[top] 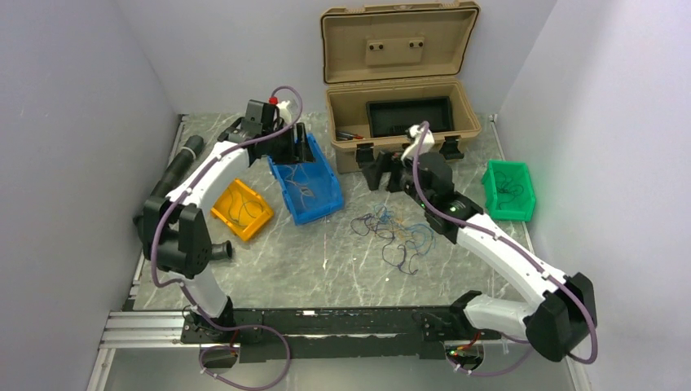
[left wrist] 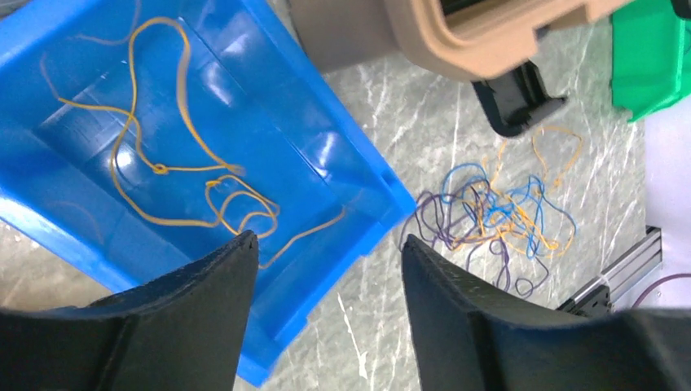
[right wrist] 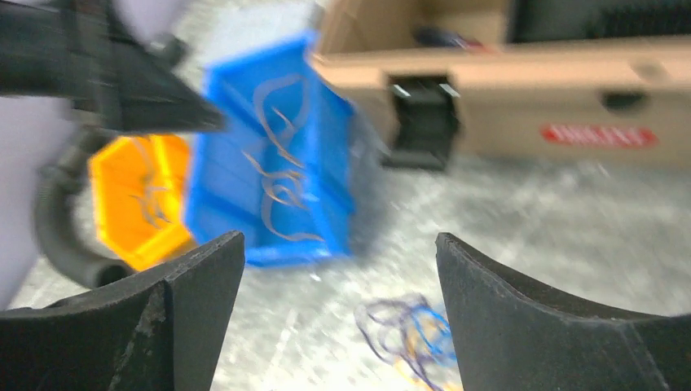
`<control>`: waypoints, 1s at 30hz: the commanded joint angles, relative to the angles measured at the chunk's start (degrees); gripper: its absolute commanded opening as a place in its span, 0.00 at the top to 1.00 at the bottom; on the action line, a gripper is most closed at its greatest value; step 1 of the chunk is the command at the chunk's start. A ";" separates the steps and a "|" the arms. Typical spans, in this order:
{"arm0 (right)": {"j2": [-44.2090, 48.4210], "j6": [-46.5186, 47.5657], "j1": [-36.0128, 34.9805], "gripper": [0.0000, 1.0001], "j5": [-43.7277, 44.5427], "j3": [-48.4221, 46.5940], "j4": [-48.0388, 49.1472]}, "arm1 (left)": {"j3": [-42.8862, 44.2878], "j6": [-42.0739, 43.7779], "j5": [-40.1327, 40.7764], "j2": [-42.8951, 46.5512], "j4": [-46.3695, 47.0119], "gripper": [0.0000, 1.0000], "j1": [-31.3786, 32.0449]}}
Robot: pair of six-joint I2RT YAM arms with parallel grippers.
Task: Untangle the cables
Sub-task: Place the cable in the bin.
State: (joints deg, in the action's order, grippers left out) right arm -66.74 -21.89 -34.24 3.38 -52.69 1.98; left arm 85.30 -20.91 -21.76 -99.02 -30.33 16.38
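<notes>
A loose tangle of thin blue, purple and orange cables [top: 395, 236] lies on the marble tabletop between the arms. The left wrist view shows the tangle [left wrist: 497, 213] to the right of the blue bin [left wrist: 334, 163]. A thin orange wire [left wrist: 163, 169] lies coiled inside that bin. My left gripper [left wrist: 327, 238] hangs open over the bin's rim, nothing between its fingers. My right gripper [right wrist: 338, 236] is open and empty too, above the table with the tangle [right wrist: 407, 330] below it. Seen from above, the right gripper [top: 389, 173] is just in front of the tan case.
An open tan case [top: 399, 114] stands at the back. There is an orange bin [top: 242, 210] with wires at the left and a green bin [top: 509, 190] with dark wires at the right. A black corrugated hose [top: 175, 167] runs along the left edge.
</notes>
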 commanded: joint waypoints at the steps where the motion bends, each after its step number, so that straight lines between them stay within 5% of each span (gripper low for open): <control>1: 7.05 -3.86 4.09 0.12 1.81 6.89 -14.31 | 3.22 3.45 4.26 8.38 -2.32 0.25 3.69; 6: 15.11 -1.18 5.21 0.16 0.62 14.04 -17.47 | 6.60 5.78 7.13 11.40 -6.29 0.01 8.48; 12: 17.41 1.55 5.75 0.22 -2.98 17.52 -17.34 | 0.64 3.86 8.46 17.74 -0.72 0.01 15.14; 20: 8.80 2.72 5.81 0.25 -4.11 15.43 -16.34 | -15.76 -1.33 10.90 25.23 19.06 0.03 24.45; 30: 2.24 3.72 6.08 0.42 -3.38 14.36 -15.04 | -15.04 -0.54 11.05 19.27 19.77 0.05 27.16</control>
State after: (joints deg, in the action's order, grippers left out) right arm -63.24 -19.05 -28.51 -0.05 -35.75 -15.35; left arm 68.14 -20.86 -11.05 -78.50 -14.17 42.89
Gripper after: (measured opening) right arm 0.633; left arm 0.949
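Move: The cable tangle on the table lies about 4 cm back, 5 cm right and 26 cm below the right hand. From the left hand it is about 13 cm back, 21 cm right and 19 cm below. The blue bin, with the orange cable already in it, is almost under the left hand, some 16 cm down; from the right hand the bin is about 10 cm ahead and 18 cm left, and the toolbox 22 cm ahead and 12 cm right. The right hand, empty, sinks some 17 cm towards the cable tangle, drawing back and to the right about 7 cm each way early on, while its wrist tips down roughly 30 degrees and its open fingers narrow partway, stopping above the cables without gripping. The left hand leaves the blue bin for the tangle, spreading its fingers nearly wide, lifting about 12 cm and then sinking roughly half of that again as it sweeps back and right about 12 cm each way, the wrist tilting up and turning clockwise. ##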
